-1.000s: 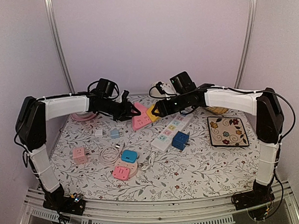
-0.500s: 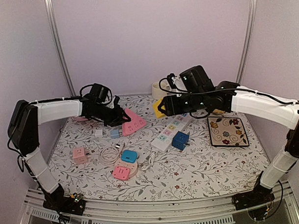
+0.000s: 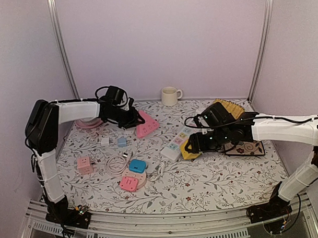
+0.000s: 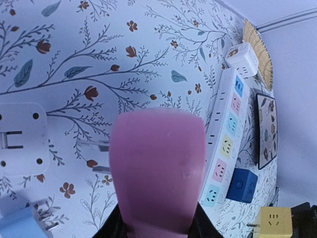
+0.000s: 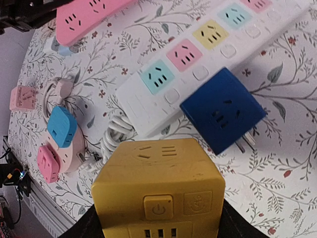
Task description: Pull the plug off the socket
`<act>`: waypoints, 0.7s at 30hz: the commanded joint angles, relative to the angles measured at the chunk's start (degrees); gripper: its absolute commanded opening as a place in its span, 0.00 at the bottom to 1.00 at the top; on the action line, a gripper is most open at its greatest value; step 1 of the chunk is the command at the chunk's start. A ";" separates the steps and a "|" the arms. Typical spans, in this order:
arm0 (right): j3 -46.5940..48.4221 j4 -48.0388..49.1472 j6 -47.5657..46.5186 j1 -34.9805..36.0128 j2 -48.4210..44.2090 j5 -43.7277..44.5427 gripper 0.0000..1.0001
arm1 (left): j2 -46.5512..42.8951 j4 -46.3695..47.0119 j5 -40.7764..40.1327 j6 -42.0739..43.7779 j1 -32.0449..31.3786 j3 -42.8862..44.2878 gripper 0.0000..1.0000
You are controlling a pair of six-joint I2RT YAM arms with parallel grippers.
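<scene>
A pink socket strip (image 3: 147,124) is tilted up off the table at the back left. My left gripper (image 3: 131,119) is shut on its near end. In the left wrist view the strip (image 4: 158,168) fills the middle and hides the jaws of the left gripper (image 4: 157,229). A yellow cube plug (image 3: 191,148) is apart from the pink strip. My right gripper (image 3: 197,144) is shut on it, low over the table by the white power strip (image 3: 175,144). In the right wrist view the cube (image 5: 158,188) sits between the jaws of the right gripper (image 5: 158,225).
A blue cube adapter (image 5: 223,110) lies against the white strip (image 5: 198,59). A round pink and blue socket (image 3: 133,175) with a coiled cable, a pink cube (image 3: 85,164) and two small adapters (image 3: 113,142) lie front left. A mug (image 3: 170,95), woven mat (image 3: 229,107) and floral coaster (image 3: 251,146) are at the back and right.
The yellow cube has come off the pink strip. My right gripper carried it from the back to the front right and down beside the white strip. My left gripper kept hold of the pink strip.
</scene>
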 commanded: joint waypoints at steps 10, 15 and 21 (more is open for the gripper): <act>-15.86 6.25 14.84 0.55 -7.21 -4.76 0.03 | 8.17 1.61 3.23 1.66 -0.13 6.13 0.07; -16.66 8.04 15.13 0.53 -4.62 -6.00 0.04 | 10.12 0.25 4.18 1.64 -0.13 8.47 0.22; -15.72 7.30 15.83 -0.71 -0.22 -6.57 0.06 | 9.36 -1.79 2.39 2.87 -0.13 10.05 0.63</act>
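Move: The right hand still holds the yellow plug; its bare table spot lies about 6 cm back, 3 to the right and 13 below, with the blue plug some 6 cm ahead of the hand and the power strip's middle about 13 ahead, 3 left. The left hand still holds the pink plug over its spot, about 2 cm ahead, 2 right and 9 down; the pale blue plug is some 6 cm back, 7 left. Right hand lowers the yellow plug about 8 cm, back and right; left lowers the pink plug and opens. ##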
